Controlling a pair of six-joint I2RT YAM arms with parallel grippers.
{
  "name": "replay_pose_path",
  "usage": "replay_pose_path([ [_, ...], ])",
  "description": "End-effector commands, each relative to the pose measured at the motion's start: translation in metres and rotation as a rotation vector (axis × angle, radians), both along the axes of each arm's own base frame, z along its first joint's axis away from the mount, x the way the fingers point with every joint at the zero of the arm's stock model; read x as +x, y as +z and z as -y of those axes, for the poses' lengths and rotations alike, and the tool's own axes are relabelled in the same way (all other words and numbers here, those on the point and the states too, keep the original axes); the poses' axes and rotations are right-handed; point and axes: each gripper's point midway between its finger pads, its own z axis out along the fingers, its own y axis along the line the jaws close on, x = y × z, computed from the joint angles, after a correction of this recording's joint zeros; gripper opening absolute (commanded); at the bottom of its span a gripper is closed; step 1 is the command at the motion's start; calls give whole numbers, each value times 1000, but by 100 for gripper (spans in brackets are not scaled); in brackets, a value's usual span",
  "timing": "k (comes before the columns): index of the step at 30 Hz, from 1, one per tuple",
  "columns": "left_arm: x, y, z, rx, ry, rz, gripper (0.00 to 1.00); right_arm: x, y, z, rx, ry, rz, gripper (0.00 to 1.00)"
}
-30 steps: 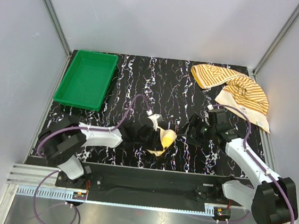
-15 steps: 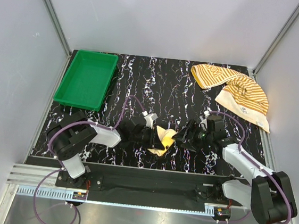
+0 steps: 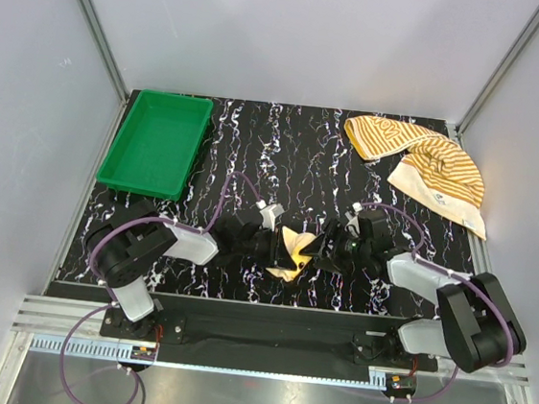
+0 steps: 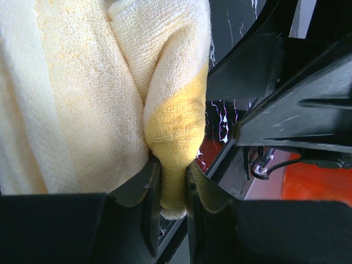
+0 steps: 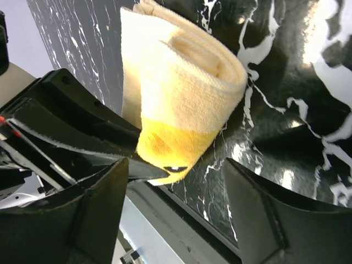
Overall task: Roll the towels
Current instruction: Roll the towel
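The pale yellow towel (image 3: pixel 292 253) lies bunched into a loose roll near the table's front middle. My left gripper (image 4: pixel 171 190) is shut on a fold of it (image 4: pixel 176 132), coming in from the left (image 3: pixel 274 247). My right gripper (image 3: pixel 325 254) faces it from the right, jaws open, with the roll's end (image 5: pixel 181 110) just ahead of and between the two fingers, neither pad pressing it. The striped orange-and-cream towel (image 3: pixel 428 166) lies crumpled at the back right corner, pale back and small label showing.
A green tray (image 3: pixel 156 142) stands at the back left of the black marbled table (image 3: pixel 284 155). The table's front edge and the metal rail (image 3: pixel 267 313) run just below the yellow towel. Grey walls close in both sides.
My right arm has swung left and low toward the yellow towel, its jaws narrowing a little. My left gripper has drawn slightly left and turned, keeping its hold on the towel.
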Motion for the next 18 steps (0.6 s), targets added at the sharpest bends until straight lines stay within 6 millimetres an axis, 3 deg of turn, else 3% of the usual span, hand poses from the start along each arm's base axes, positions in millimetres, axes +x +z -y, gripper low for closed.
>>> replay_pose_path([
  [1, 0, -1, 0, -14, -11, 2, 0, 11, 1, -10, 25, -9, 57, 75],
  [6, -2, 0, 2, -19, -32, -2, 0, 11, -5, -22, 23, 16, 55, 63],
  [8, -2, -1, 2, -9, -40, -6, 0, 13, -10, -26, 14, 26, 52, 50],
  [16, -2, -2, 3, 15, -68, -4, 0, 12, -22, -35, 5, 55, 38, 31],
  [18, -3, -5, 2, 29, -74, -13, 0, 12, -25, -35, 3, 62, 30, 15],
])
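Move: The rolled towel's middle lies about 5 cm left of the right hand, level with it fore and aft and 3 cm lower; its near yellow end is closer, some 3 cm left. The left gripper already pinches that end, roughly 5 cm left of the right hand and 2 cm back, so the towel's middle is about 2 cm ahead of the left hand. The striped towel lies some 20 cm ahead and 19 cm right of the right hand. The right hand slides left and down, 3.5 cm in all, and pinches the yellow end the left keeps gripping. ##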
